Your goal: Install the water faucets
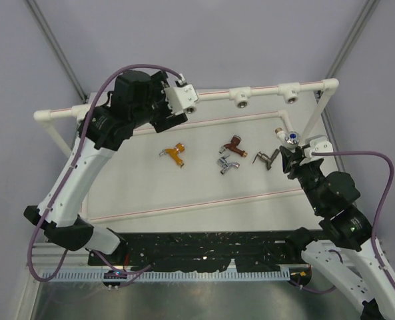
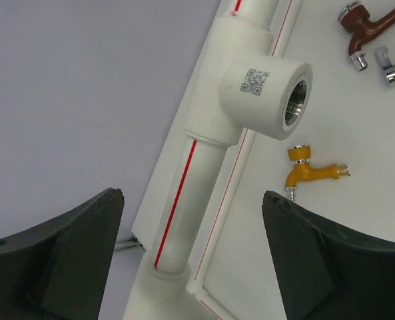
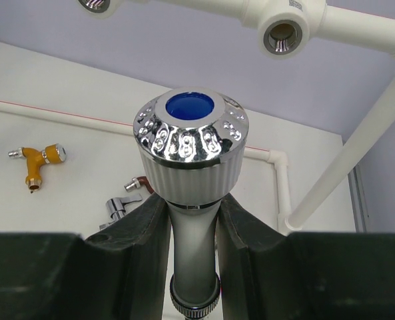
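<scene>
My right gripper (image 3: 192, 200) is shut on the white water faucet (image 3: 190, 173), pads on its stem just under the ribbed chrome knob with a blue centre. In the top view this faucet (image 1: 292, 138) is held up at the board's right side by the right gripper (image 1: 294, 157). Lying on the board are the orange faucet (image 1: 176, 154), the copper-brown one (image 1: 234, 143), the chrome one (image 1: 228, 164) and the dark bronze one (image 1: 267, 159). My left gripper (image 2: 192, 197) is open and empty, just short of a tee socket (image 2: 267, 93); the orange faucet (image 2: 310, 172) lies beyond it.
The white pipe frame (image 1: 214, 94) runs along the board's far edge with two more tee sockets (image 1: 240, 97) (image 1: 290, 93). A slanted post (image 1: 320, 110) stands at the right corner. A thin white rail (image 1: 217, 121) lies across the board behind the faucets.
</scene>
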You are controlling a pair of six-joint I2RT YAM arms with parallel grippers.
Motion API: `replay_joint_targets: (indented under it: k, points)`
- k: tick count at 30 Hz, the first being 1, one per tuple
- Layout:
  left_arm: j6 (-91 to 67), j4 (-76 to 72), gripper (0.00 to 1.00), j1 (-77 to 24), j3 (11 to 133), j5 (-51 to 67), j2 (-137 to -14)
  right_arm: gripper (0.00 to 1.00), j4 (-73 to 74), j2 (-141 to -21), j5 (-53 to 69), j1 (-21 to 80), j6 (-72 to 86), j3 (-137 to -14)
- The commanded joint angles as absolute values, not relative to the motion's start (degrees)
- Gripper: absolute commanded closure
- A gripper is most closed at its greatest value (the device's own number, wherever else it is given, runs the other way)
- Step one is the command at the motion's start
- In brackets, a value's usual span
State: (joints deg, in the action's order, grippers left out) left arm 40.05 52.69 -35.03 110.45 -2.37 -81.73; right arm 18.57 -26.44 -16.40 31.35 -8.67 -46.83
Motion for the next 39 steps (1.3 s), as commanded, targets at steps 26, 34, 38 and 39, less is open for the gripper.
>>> replay_joint_targets:
  k: [26,34,38,39]
  points:
    - [29.01,61.26,0.75,-34.46,110.13,-27.15,-83.76,0.95,7.21,-38.22,-17.24,29.01,-21.27,-51.77]
    - [23.03,64.5,0.79,-29.36,117.23,-29.53,-88.76,0.95,2.64,-42.97,-11.34,24.52,-23.29,-52.82]
    - [21.54,64.86,0.78,-29.18,117.95,-29.97,-90.0,0.95,-9.62,-42.98,-10.37,23.56,-27.15,-47.56]
    - [20.75,65.3,0.78,-29.01,118.21,-30.32,-90.44,0.95,-12.63,-42.54,-10.55,23.29,-27.68,-44.24]
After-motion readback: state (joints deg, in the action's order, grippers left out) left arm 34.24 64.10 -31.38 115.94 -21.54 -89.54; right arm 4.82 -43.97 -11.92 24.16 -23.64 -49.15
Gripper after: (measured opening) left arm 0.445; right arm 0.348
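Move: The upper pipe's stretch just left of the middle tee lies some 4 cm ahead of the left hand, 1 cm to its left and 4 cm below. On that pipe the middle tee stands about 7 cm to the right of the stretch, and the second tee some 10 cm to its left. From the right hand, the rightmost tee is roughly 18 cm ahead, hardly to either side and slightly higher. The fourth tee lies about 16 cm to the left of that tee, the right elbow 13 cm to its right and 2 cm farther out. The left fingers straddle and pinch the upper pipe beside the middle tee, the hand reaching forward and down about 5 cm as they close. Still gripping, it eases back a little, then drags the pipe some 6 cm left, turning counter-clockwise. The right hand keeps the white faucet pinched and, after a brief hover, carries it forward about 7.5 cm after the rightmost tee, rolling its left side down. ##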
